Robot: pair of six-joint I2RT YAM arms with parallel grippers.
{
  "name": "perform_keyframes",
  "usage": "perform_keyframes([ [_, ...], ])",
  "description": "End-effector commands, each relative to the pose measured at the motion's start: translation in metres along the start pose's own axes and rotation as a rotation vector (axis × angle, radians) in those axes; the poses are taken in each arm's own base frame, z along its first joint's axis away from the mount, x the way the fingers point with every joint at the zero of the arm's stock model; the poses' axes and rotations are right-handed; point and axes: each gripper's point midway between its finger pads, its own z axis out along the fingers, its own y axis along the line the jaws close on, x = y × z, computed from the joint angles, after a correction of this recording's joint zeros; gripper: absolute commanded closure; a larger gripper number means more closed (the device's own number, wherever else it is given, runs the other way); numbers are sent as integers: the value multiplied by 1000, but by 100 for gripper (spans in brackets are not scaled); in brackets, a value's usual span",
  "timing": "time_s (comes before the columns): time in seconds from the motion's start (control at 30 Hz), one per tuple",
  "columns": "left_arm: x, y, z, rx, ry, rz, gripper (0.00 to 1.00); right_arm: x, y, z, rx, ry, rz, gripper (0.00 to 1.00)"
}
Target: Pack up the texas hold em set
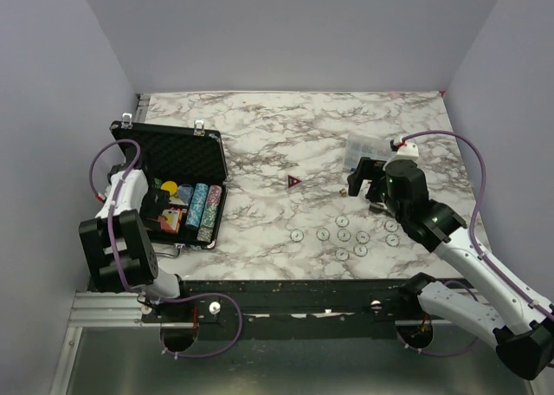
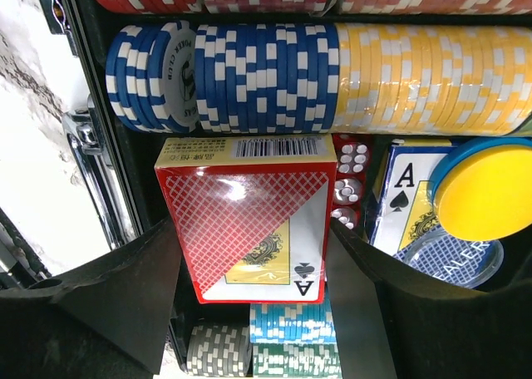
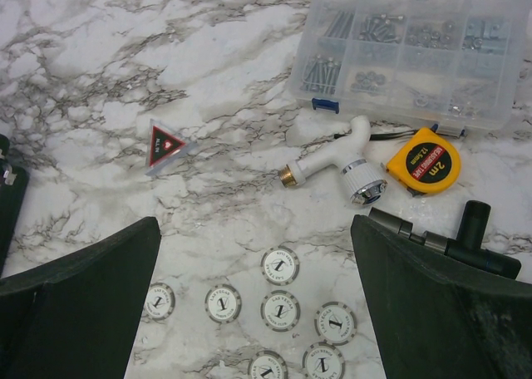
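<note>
The black hinged case (image 1: 183, 149) lies open at the table's left, with rows of coloured poker chips (image 1: 202, 206) inside. My left gripper (image 1: 161, 208) hangs over it, shut on the red card box (image 2: 249, 221). Its fingers press the box's two long sides, and the box sits tilted above the light-blue, green and grey chips. Blue chips (image 2: 249, 76) and yellow chips (image 2: 432, 76) fill the row beyond. Several small white round chips (image 1: 344, 236) lie loose on the marble. My right gripper (image 3: 255, 225) stands open just behind them (image 3: 280, 310), holding nothing.
A clear plastic compartment box (image 3: 411, 51) with screws sits at the back right. A yellow tape measure (image 3: 424, 161) and a white pipe fitting (image 3: 332, 163) lie before it. A small red triangle (image 3: 164, 145) lies mid-table. In the case are a blue card box (image 2: 407, 196), a yellow disc (image 2: 486, 188) and red dice (image 2: 349, 175).
</note>
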Motion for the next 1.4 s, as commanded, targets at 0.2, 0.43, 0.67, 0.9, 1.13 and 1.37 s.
perform_keyframes([
  [0.2,1,9,11,-64,-39,-7,89,0,0,2,3,-5,1,0],
  [0.43,9,16,15,-68,-14,16,66,0,1,2,1,-4,2,0],
  [0.67,9,19,14,-61,-24,22,36,1,2,3,-3,0,1,0],
  [0.9,5,19,6,-53,-35,30,13,1,1,3,1,-2,1,0],
  [1.13,3,17,-9,15,-44,59,5,2,1,5,1,4,-1,0],
  [1.37,-9,7,-33,95,-84,94,7,4,2,6,1,11,-3,0],
])
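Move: The left hand already holds the red card deck just above its slot in the case, which lies about 1 cm back and 2 cm below. From that hand, the dice are roughly 5 cm ahead and 2 left, the blue chips 1 cm ahead and 7 left, and the light blue chips some 6 cm ahead and 6 right. From the right hand, the slot is about 52 cm left, 5 back and 18 below. The left hand lowers the deck about 1 cm into its slot, opens, and rises some 2.5 cm clear. ##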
